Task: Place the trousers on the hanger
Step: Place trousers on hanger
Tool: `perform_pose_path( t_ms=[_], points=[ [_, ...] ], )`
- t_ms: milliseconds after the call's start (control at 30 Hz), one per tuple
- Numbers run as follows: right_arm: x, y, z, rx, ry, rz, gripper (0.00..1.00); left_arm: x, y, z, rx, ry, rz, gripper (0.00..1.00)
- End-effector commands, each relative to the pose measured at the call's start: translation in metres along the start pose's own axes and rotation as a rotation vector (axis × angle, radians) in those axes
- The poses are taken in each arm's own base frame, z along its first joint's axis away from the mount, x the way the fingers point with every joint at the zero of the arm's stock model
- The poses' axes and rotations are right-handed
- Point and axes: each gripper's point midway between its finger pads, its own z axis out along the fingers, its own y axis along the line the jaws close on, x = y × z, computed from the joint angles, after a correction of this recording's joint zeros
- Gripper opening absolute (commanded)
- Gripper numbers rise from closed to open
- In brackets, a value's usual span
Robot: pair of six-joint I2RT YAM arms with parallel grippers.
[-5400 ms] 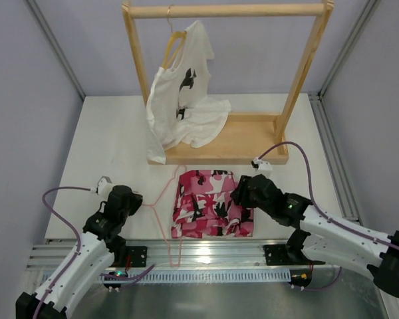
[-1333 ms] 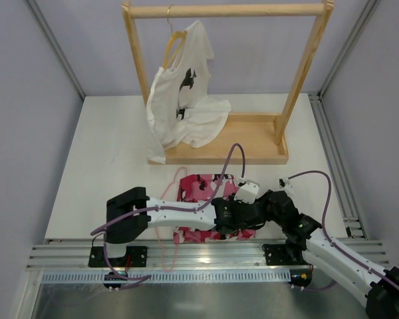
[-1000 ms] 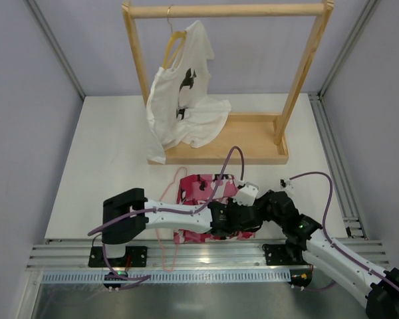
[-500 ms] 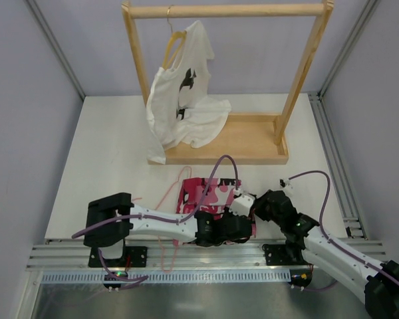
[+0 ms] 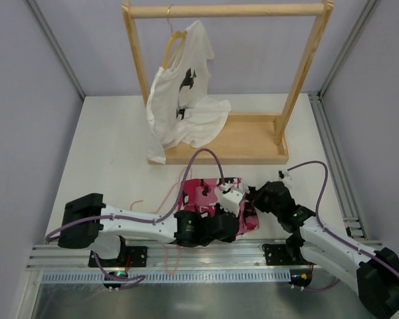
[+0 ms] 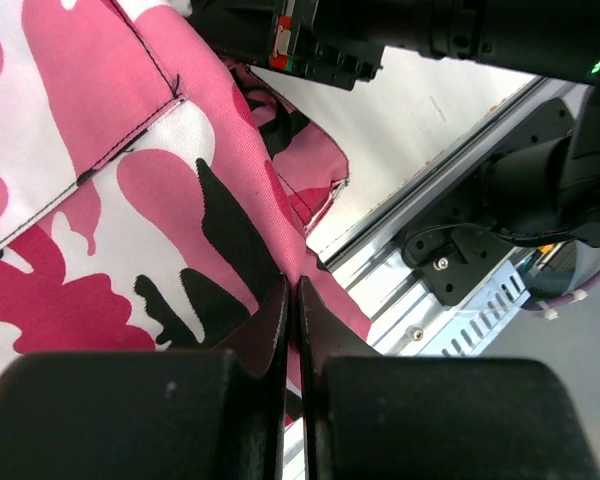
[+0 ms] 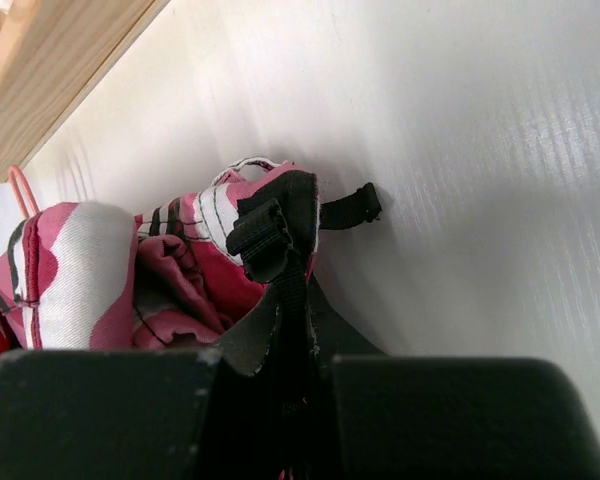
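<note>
The pink, white and black camouflage trousers (image 5: 203,193) lie bunched near the table's front edge. My left arm reaches across in front of them. Its gripper (image 5: 238,222) is shut, tips at the near right hem, and I see no cloth between the fingers. Up close, the print (image 6: 100,180) fills the left of that wrist view, above the shut left gripper (image 6: 291,285). My right gripper (image 5: 253,199) is shut on a black strap at the trousers' right end (image 7: 80,270). The pink wire hanger (image 5: 167,194) lies partly under the trousers' left side.
A wooden rack (image 5: 253,143) stands at the back of the table. On it a white T-shirt (image 5: 183,100) hangs from a wooden hanger. A metal rail (image 5: 199,256) with the arm mounts runs along the near edge.
My left arm has swung back to the left and nearer, its shut gripper sliding along the trousers' near side. The right gripper, still shut on the strap, has edged slightly away.
</note>
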Motion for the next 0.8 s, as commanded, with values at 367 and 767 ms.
perform_pose_path(
  t_ms=[367, 767],
  points=[
    [-0.033, 0.031, -0.025, -0.027, -0.064, -0.063, 0.34, -0.014, 0.002, 0.002, -0.043, -0.056, -0.017, 0.25],
    [-0.018, 0.146, -0.083, -0.552, 0.120, -0.238, 0.36, -0.055, 0.093, -0.048, -0.182, -0.081, -0.210, 0.42]
  ],
)
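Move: Both hands are shut on the folded trousers. The middle of the trousers lies about 8 cm left of the left hand, 5 cm ahead and some 10 cm below; from the right hand it is 11 cm left, 7 cm back and 2 cm lower. The pink hanger's middle is roughly 23 cm left of the left hand and 2 cm ahead, the wooden rack base about 11 cm left of the right hand and 16 cm ahead. The left hand keeps its grip briefly, then opens nearly halfway while sinking a centimetre or two, lets go of the raised near right part of the trousers, and draws off forward, left and up over the cloth, about 5 cm each way. The right hand opens at almost the same time, frees the black strap at the trousers' far right corner, and rises about 14 cm, its fingers tipping upward some 15 degrees, with a late swing left of some 3 cm and a counter-clockwise turn. ##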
